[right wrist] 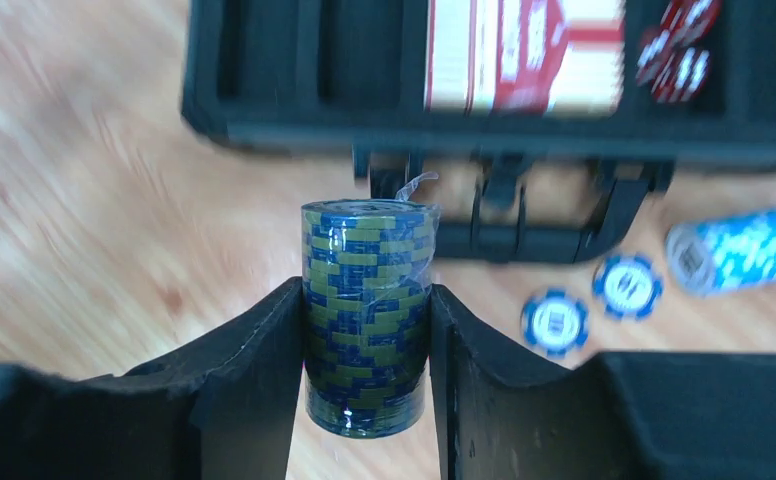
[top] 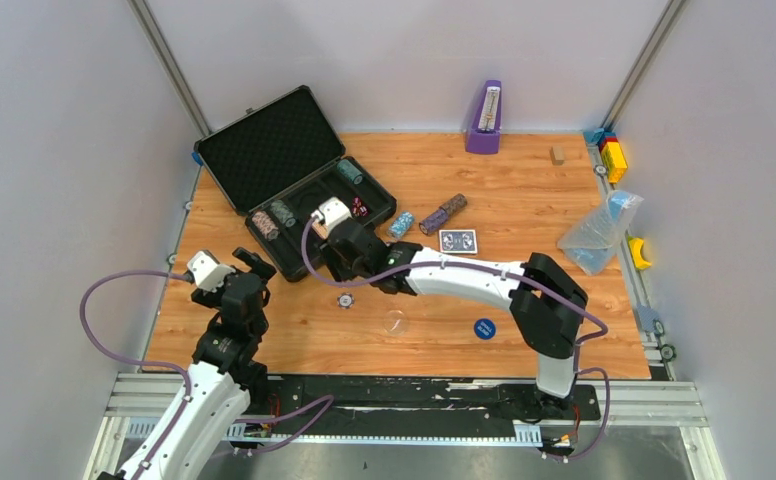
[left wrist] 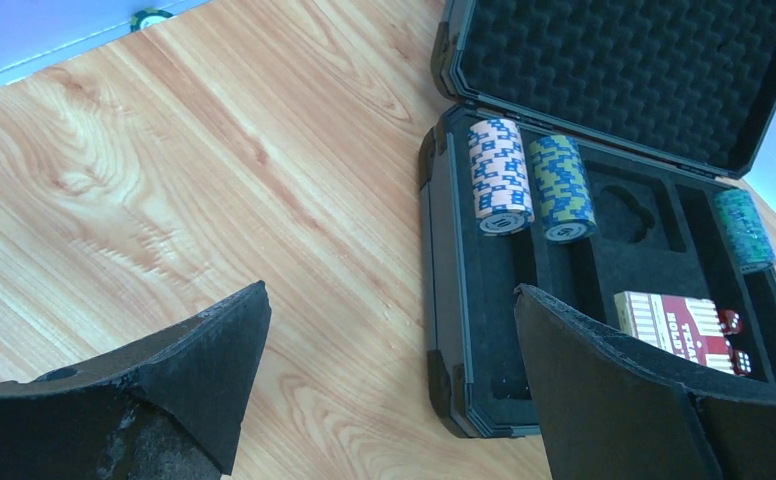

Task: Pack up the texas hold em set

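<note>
The open dark grey briefcase (top: 264,150) lies at the back left. In its tray are a pink chip roll (left wrist: 499,175), a green-blue roll (left wrist: 562,187), a teal roll (left wrist: 744,230), a red card deck (left wrist: 679,325) and red dice (left wrist: 732,322). My right gripper (right wrist: 364,292), at the case's front edge (right wrist: 484,130), is shut on an upright green-and-blue chip roll (right wrist: 366,315). Left of the case, my left gripper (left wrist: 392,295) hangs open over bare wood with nothing between its fingers.
A light blue roll (top: 401,224), a purple roll (top: 442,213), a card deck (top: 457,240), a blue button (top: 484,328), a clear disc (top: 395,321) and a loose chip (top: 345,299) lie on the table. The purple metronome (top: 484,118), toy blocks (top: 612,155) and plastic bag (top: 599,232) are at the back and right.
</note>
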You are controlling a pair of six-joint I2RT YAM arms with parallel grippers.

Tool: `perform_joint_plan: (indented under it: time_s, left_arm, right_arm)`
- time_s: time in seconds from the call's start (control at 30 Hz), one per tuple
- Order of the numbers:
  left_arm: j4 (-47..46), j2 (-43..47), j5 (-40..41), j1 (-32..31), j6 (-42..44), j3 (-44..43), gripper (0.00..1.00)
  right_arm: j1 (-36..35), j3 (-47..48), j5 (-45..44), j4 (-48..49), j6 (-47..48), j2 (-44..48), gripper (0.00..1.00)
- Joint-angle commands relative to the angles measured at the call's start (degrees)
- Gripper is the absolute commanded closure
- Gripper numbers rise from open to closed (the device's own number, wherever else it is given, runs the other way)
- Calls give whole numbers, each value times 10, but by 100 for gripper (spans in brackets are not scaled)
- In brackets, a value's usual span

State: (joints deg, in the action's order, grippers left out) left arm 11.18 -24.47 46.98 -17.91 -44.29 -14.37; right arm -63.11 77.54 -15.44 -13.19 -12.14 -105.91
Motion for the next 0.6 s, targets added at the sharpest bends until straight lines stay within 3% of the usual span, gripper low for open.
perform_joint_plan:
  time_s: [0.0, 0.23, 0.57]
  left_arm:
    - [13, 5, 37, 1, -18, -25, 0]
    - [26, 4, 52, 1, -37, -27, 0]
    - [47, 2, 63, 1, -49, -37, 0]
  right_arm:
    - [23, 111, -16, 54, 21, -39, 84]
    - [58, 247, 39, 69, 25, -125, 85]
    - [66, 305, 166, 146, -5, -205, 84]
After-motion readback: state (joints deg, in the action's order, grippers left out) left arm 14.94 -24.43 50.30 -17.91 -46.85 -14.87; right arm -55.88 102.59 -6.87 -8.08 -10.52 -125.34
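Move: Gripped in the right hand, the green chip stack is bound for the case's second slot, whose empty near half lies about 11 cm ahead, 10 cm left and 7 below. The green stack already in that slot lies some 17 cm ahead, 16 left; the card box about 15 ahead, 3 left; the case handle 8 ahead, 2 right. From the left hand the empty half is roughly 12 cm ahead, 12 right and 9 below. Swinging the held chip stack in over the near edge of the case, the right hand travels about 10 cm forward and 8 cm left in one arc: it climbs some 5 cm at first, then sinks again by about 3 while slowing over the slots left of the card box. The wrist rolls some 10 degrees, its left side rising, and the fingers keep their grip. ##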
